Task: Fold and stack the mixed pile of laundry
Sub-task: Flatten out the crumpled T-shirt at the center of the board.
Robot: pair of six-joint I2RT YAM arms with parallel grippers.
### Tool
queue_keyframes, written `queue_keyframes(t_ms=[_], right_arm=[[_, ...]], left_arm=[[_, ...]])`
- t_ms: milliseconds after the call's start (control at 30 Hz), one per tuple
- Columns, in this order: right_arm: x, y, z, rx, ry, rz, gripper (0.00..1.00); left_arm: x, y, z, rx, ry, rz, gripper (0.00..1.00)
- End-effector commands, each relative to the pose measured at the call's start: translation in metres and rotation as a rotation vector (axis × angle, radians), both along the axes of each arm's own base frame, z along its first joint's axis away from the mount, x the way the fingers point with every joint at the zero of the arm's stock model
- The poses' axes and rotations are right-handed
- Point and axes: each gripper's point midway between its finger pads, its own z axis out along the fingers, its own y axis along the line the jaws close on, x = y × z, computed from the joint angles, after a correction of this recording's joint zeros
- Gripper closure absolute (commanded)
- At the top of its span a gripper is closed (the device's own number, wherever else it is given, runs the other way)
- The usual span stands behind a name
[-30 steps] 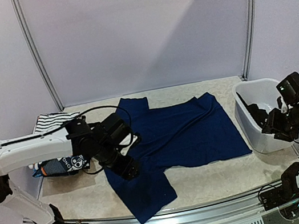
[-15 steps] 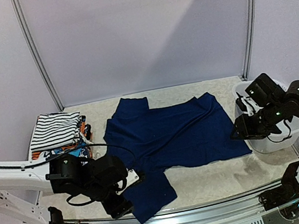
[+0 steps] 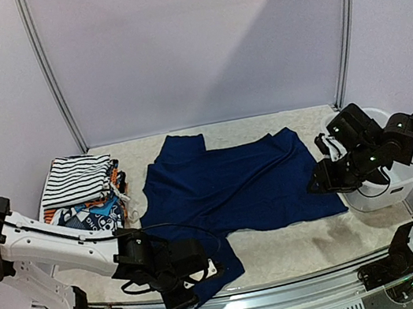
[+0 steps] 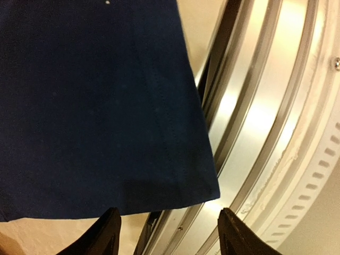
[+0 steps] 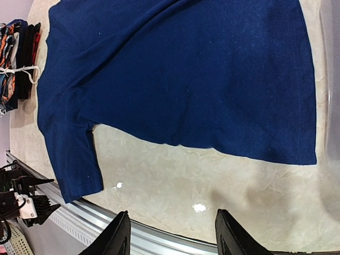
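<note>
A navy blue shirt (image 3: 236,185) lies spread flat across the table, one sleeve (image 3: 211,270) reaching to the front edge. My left gripper (image 3: 189,292) hovers at that sleeve's end. In the left wrist view the sleeve hem (image 4: 106,117) lies just ahead of the open left gripper (image 4: 169,234), with nothing between the fingers. My right gripper (image 3: 318,185) hangs over the shirt's right edge. It shows open (image 5: 171,239) above bare table, near the shirt's lower hem (image 5: 212,79). A striped garment (image 3: 75,180) tops a folded stack with cartoon-print cloth (image 3: 89,215) at the left.
A white plastic tub (image 3: 407,181) stands at the right edge, behind the right arm. The metal rail (image 4: 276,133) of the table's front edge runs right under the left gripper. The folded stack (image 5: 16,58) shows at the far corner in the right wrist view.
My left arm swung from the shirt's left side down to the front sleeve end, uncovering the stack. My right arm came out of the tub to the shirt's right edge.
</note>
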Motion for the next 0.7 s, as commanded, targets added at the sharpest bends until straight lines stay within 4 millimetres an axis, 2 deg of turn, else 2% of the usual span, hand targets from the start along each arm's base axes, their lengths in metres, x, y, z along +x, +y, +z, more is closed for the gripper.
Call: queue_keyframes(t_ms=[0,267,400,567,667], right_arm=[[0.002,0.001,-0.005,-0.014,-0.005,-0.01,0.45],[0.002,0.002,-0.01,-0.024,0.015,-0.003,0.45],[0.001,0.003,-0.014,-0.038,0.028,0.013,0.45],[0.003,0.003,-0.017,-0.056,0.028,0.015,0.45],[0.006,0.001,-0.017,-0.065,0.019,0.004,0.45]], left_arm=[[-0.011,-0.012,-0.004,-0.01,0.04,-0.064,0.38],[-0.018,-0.009,-0.028,0.066,0.067,-0.086,0.42],[-0.018,-0.007,-0.039,0.11,0.066,-0.081,0.5],[-0.016,-0.004,-0.043,0.135,0.058,-0.077,0.8],[-0.013,-0.006,-0.039,0.125,0.044,-0.076,0.91]])
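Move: The near corner of the navy T-shirt's sleeve hem, at the board's front edge, lies almost under the left hand, about 3 cm below, 2 cm to its right and 1 cm back. From that hand, the middle of the shirt's body is some 30 cm ahead and 17 cm right, and the folded stack about 36 cm ahead and 32 cm left. From the right hand, the hem corner is roughly 36 cm left, 16 cm back and 16 cm below. The left hand sinks about 2 cm, easing right, and closes to pinch the T-shirt sleeve's near hem corner. ##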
